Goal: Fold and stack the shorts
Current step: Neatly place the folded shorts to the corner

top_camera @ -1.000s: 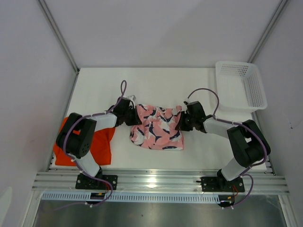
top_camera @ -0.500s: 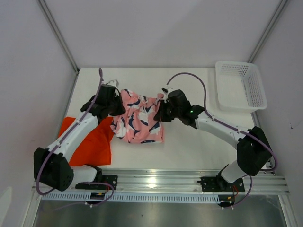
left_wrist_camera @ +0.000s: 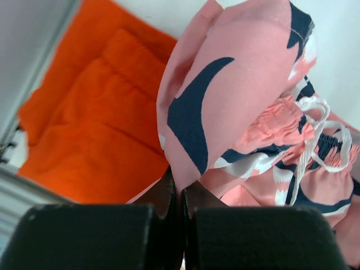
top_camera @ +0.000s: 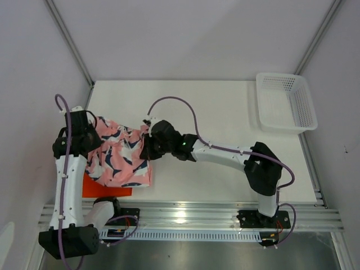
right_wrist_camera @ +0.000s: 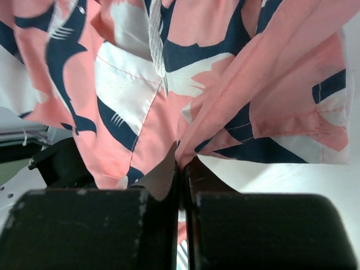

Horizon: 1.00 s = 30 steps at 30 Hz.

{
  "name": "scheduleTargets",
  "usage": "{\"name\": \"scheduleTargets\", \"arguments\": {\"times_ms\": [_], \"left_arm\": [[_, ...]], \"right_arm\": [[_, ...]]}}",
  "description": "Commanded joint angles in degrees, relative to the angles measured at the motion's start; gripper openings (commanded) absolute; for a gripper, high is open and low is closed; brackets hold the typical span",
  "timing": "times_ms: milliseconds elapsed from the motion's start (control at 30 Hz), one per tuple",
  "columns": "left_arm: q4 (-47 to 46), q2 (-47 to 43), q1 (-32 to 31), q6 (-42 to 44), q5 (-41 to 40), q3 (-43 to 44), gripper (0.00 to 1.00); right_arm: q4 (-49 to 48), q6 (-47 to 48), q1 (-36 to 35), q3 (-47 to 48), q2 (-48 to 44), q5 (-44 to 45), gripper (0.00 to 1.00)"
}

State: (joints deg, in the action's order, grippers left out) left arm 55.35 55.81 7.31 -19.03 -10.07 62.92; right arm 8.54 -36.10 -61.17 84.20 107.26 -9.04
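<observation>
The pink shorts (top_camera: 121,157) with the navy-and-white print hang spread between both grippers at the table's left, above the orange shorts (top_camera: 107,189), which they mostly hide from above. My left gripper (top_camera: 94,125) is shut on the pink shorts' left corner; the left wrist view has the fabric (left_wrist_camera: 236,73) pinched in the closed fingertips (left_wrist_camera: 181,188) with the folded orange shorts (left_wrist_camera: 95,129) lying below. My right gripper (top_camera: 147,145) is shut on the right corner, and its wrist view shows the cloth (right_wrist_camera: 169,84) bunched into the closed jaws (right_wrist_camera: 181,164).
A white mesh basket (top_camera: 286,101) stands at the back right corner. The white table top (top_camera: 225,107) stretches between it and the arms. A grey wall runs close along the left side, and the metal rail (top_camera: 185,214) borders the near edge.
Both arms have carried the pink shorts leftward from the table's middle to above the orange shorts. Both grips have stayed shut throughout.
</observation>
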Motion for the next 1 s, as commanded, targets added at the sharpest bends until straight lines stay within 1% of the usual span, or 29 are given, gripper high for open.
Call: {"name": "scheduleTargets", "arguments": {"times_ms": [0,33,67,167,200,233,300,367,400,467,567,600,667,800,833,967], "left_arm": [[2.92,-2.55,6.11,3.91,-3.29,2.39,0.0],[2.83,-2.81,6.83,3.91,-4.08,2.74,0.0],[2.57,-2.64,7.54,4.0,-6.09,3.0,0.0],[3.18,-0.27,11.31,2.68,-12.24,4.94,0.0],[2.23,-0.09,13.5,2.68,-12.26,4.59,0.0],[1.52,0.08,14.65,2.59,-12.26,3.54,0.0],[0.2,0.61,17.46,2.68,-12.7,2.39,0.0],[0.2,1.58,17.74,1.98,-13.57,2.48,0.0],[-0.15,2.45,17.82,1.71,-16.1,2.3,0.0],[-1.82,3.51,19.22,1.27,-17.53,0.46,0.0],[-5.16,5.09,22.03,1.36,-15.96,-2.26,0.0],[-6.47,5.27,23.18,1.71,-14.04,-3.58,0.0],[-9.37,6.67,23.71,1.71,-13.4,-5.34,0.0],[-12.28,9.4,24.24,1.97,-9.81,-6.57,0.0],[-12.46,9.84,24.33,2.24,-8.06,-6.58,0.0],[-13.52,11.86,25.47,3.73,-5.84,-5.79,0.0]], "right_arm": [[-7.2,-3.1,-2.37,4.9,3.91,2.0,0.0],[-7.91,-3.71,-2.81,5.61,5.14,2.18,0.0],[-10.36,-4.33,-3.69,6.23,7.5,2.18,0.0],[-13.63,-4.95,-4.92,9.92,12.51,2.97,0.0],[-14.07,-5.56,-5.8,10.71,13.49,3.5,0.0],[-15.73,-5.74,-6.24,11.68,14.28,3.76,0.0],[-16.1,-5.3,-7.73,12.65,16.39,4.81,0.0],[-16.62,-4.78,-8.7,13.88,17.27,7.18,0.0],[-16.88,-4.6,-9.32,14.14,18.24,7.63,0.0],[-17.58,-4.6,-9.41,15.02,19.12,8.51,0.0],[-16.8,-4.69,-9.41,17.21,21.05,8.86,0.0],[-16.36,-4.51,-9.5,17.4,21.23,9.04,0.0],[-15.92,-4.51,-9.76,17.14,21.06,12.53,0.0],[-16.35,-4.07,-10.11,16.52,20.0,15.62,0.0],[-16.27,-3.98,-10.11,16.69,20.09,15.72,0.0],[-15.31,-3.98,-10.02,17.49,20.62,16.51,0.0]]}}
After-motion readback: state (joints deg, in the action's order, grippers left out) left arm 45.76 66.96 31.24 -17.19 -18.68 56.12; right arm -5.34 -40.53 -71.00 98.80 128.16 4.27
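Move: Below and a little back from the left hand, about 4 cm back, 2 cm to its left and 20 cm down, lies the middle of the folded orange shorts; from the right hand they are roughly 19 cm left, 1 cm back and 16 cm down. The held pink shorts hang some 9 cm right of the left hand, 4 cm back and 10 cm below. The table's near-left corner is about 17 cm back, 18 cm left and 21 cm below the left hand. Carrying the pink shorts stretched between them, both closed grippers swing left about 12 cm over the orange shorts, slowing to a stop sideways. The left hand draws back around 5 cm, eases forward a little and sinks in the second half, turning nearly 30 degrees counter-clockwise; the right sinks about 5 cm early on. Both keep their pinch. ##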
